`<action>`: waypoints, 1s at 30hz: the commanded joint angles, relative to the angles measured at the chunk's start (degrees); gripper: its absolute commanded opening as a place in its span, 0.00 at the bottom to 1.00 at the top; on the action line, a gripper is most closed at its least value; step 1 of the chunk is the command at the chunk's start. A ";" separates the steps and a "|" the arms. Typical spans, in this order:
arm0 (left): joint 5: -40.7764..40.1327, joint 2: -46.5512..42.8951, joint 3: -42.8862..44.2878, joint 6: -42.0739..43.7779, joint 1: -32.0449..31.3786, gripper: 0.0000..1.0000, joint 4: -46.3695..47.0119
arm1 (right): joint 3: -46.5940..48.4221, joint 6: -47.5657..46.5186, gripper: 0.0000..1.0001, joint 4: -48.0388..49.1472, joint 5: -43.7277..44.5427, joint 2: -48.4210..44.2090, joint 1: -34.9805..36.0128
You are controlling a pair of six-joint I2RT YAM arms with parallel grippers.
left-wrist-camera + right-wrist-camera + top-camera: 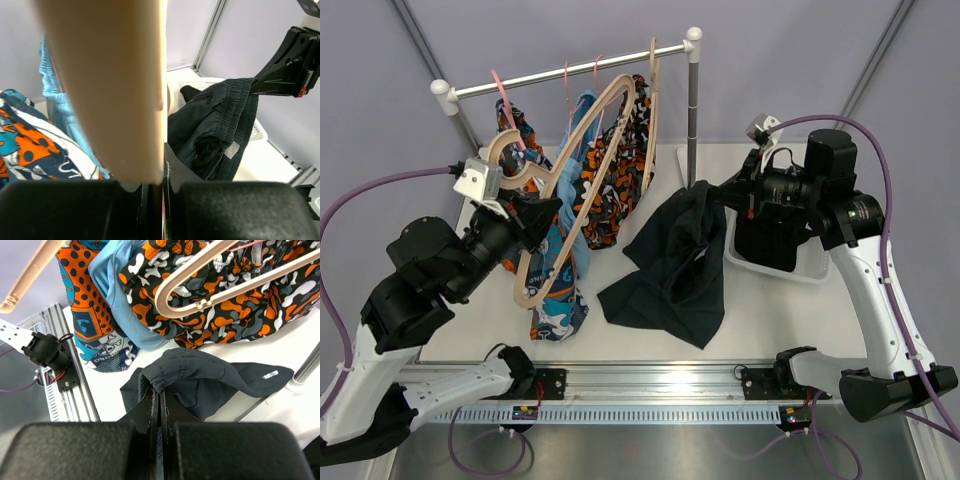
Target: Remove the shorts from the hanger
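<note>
My left gripper (542, 222) is shut on the lower arm of a beige hanger (582, 150) that slants up towards the rail (570, 78); in the left wrist view that hanger (110, 90) fills the space above the closed jaws. A black pair of shorts (670, 270) hangs by its waistband from my right gripper (712, 195), its lower part draped on the table, apart from the hanger. The right wrist view shows the jaws (160, 395) pinched on the dark waistband (210, 377). Orange, black and white camouflage shorts (620, 175) hang on the rack.
A teal, blue and orange patterned garment (555, 305) and a light blue garment (582, 125) hang beside the hanger. The rack's upright post (693, 110) stands behind the black shorts. A white bin (810, 265) holding dark fabric (770, 240) sits at the right.
</note>
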 commanded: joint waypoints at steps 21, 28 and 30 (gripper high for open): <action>-5.81 2.69 3.02 2.65 -0.21 0.00 -2.18 | -5.04 -2.97 0.00 -0.32 1.04 -1.03 0.06; -7.30 6.03 4.07 2.39 -0.21 0.00 -2.79 | -7.76 -4.99 0.00 -1.81 1.48 0.19 0.06; -7.39 8.31 5.21 2.30 -0.21 0.00 -3.41 | -9.00 -7.54 0.02 -3.92 2.88 0.98 0.15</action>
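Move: The right hand holds the dark shorts by the waistband. The white basket is about 12 cm ahead of it, 19 cm right and 34 cm down; the rack's right post base is some 20 cm ahead, 1 cm left, 37 cm down. From the left hand, gripping the empty hanger, the rail's free stretch lies roughly 28 cm ahead, 14 cm right, 5 cm up; the orange-black shorts hang about 24 cm ahead, 5 cm right, 20 cm down. Still pinching the waistband of the dark shorts, the right hand sinks almost straight down towards the table, about 6 cm, fingertips dipping slightly. The left keeps its grip on the empty hanger, edges 1 cm left, then goes down and forward towards the rack, some 3 cm each, drifting back right and rolling its left side up about 10 degrees. ##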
